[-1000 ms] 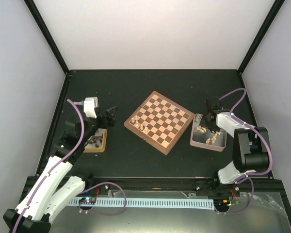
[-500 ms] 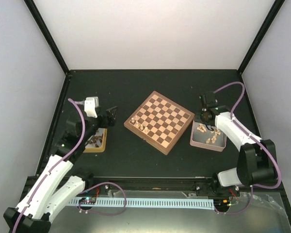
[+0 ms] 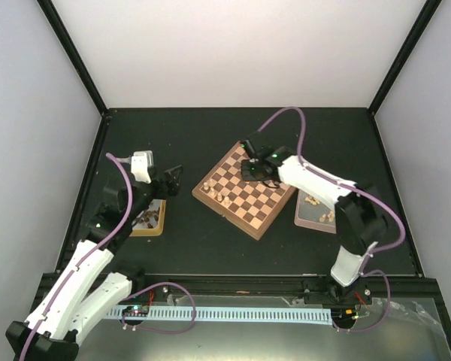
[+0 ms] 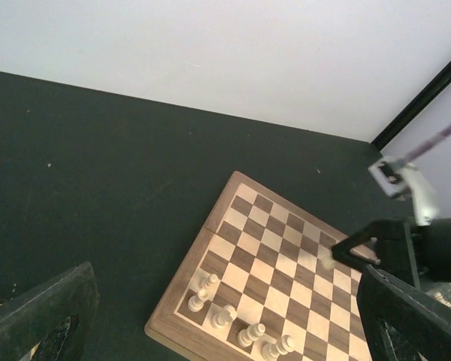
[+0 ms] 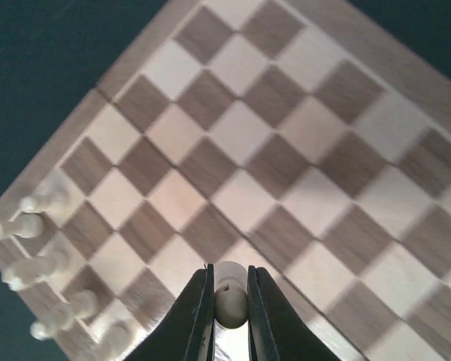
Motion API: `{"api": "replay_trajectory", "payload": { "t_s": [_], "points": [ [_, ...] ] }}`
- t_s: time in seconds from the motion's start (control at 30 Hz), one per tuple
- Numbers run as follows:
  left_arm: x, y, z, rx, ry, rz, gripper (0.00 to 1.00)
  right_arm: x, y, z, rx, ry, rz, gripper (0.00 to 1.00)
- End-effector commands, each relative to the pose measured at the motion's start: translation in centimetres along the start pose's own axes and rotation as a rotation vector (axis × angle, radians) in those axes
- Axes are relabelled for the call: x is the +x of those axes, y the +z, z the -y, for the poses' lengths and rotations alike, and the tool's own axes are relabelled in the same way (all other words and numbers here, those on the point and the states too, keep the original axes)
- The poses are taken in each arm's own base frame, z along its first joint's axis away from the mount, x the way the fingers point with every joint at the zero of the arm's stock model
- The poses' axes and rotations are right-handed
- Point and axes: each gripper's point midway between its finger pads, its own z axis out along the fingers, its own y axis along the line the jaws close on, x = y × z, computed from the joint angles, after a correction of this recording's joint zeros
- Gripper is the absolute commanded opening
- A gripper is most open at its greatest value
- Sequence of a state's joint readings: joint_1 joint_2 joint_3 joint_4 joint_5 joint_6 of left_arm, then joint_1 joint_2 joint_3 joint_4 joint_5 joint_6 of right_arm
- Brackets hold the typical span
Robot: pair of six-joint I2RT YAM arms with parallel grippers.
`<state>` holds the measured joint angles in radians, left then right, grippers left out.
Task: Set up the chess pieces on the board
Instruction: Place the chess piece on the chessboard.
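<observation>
The board point(image 3: 264, 204) lies turned like a diamond mid-table. Several pale chess pieces point(image 3: 213, 192) stand in a row along its near-left edge, also visible in the left wrist view point(image 4: 222, 316) and the right wrist view point(image 5: 31, 226). My right gripper point(image 3: 249, 170) hovers over the board's far half, shut on a pale chess piece point(image 5: 231, 299) pinched between its fingertips point(image 5: 203, 301). That gripper point(image 4: 337, 253) shows at the right of the left wrist view. My left gripper point(image 3: 173, 174) hangs wide open left of the board, nothing between its fingers point(image 4: 49, 312).
A grey tray point(image 3: 304, 219) holding more pale pieces point(image 3: 313, 201) sits right of the board, partly under the right arm. A yellow-wood tray point(image 3: 159, 226) with dark pieces point(image 3: 144, 219) sits under the left arm. Black frame posts and white walls enclose the table.
The right arm has swung left from the grey tray to over the board, carrying a pale piece. The left arm has not moved.
</observation>
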<state>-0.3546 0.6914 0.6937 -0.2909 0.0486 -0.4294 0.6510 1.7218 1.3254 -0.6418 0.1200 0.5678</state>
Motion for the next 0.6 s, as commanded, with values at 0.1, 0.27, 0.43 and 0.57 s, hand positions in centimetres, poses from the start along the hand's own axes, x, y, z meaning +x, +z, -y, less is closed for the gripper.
{"api": "replay_trajectory", "payload": {
  "t_s": [0.1,0.27,0.43,0.57],
  "points": [
    [-0.6,-0.8,-0.4,-0.020,-0.001,0.034,0.96,-0.4,2.4,-7.5,-0.032,-0.119,-0.003,0.11],
    [-1.0,-1.7,-1.3,-0.071,-0.002,0.069,0.96,0.2,4.3,-9.1,0.049,-0.203,-0.011,0.11],
    [-1.3,-2.6,-2.2,-0.110,-0.013,0.116,0.96,0.5,5.2,-10.2,0.046,-0.223,-0.019,0.11],
    [-1.2,-2.8,-2.5,-0.122,-0.019,0.127,0.96,0.9,6.0,-11.0,0.046,-0.243,-0.036,0.11]
  ]
}}
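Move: About 12 cm to the right hand's left, 2 cm ahead and 9 cm down is the empty dark square the held pawn goes to. Of that square, the standing pawn is 2 cm left and 2 cm farther out, the corner piece some 4 cm left and level with it, and the second back-row piece 2 cm left and 2 cm nearer. From the left hand the square lies roughly 7 cm ahead, 11 cm right and 22 cm down. Sweeping left over the board towards its set-up corner, the right hand carries the pawn about 11 cm, fast at first and then easing off as it sinks some 4 cm. The wrist turns roughly 10 degrees counter-clockwise with a slight roll, left side dipping, and the fingers keep their pinch. The left hand, open and empty, backs off about 3 cm, mostly to its left. ##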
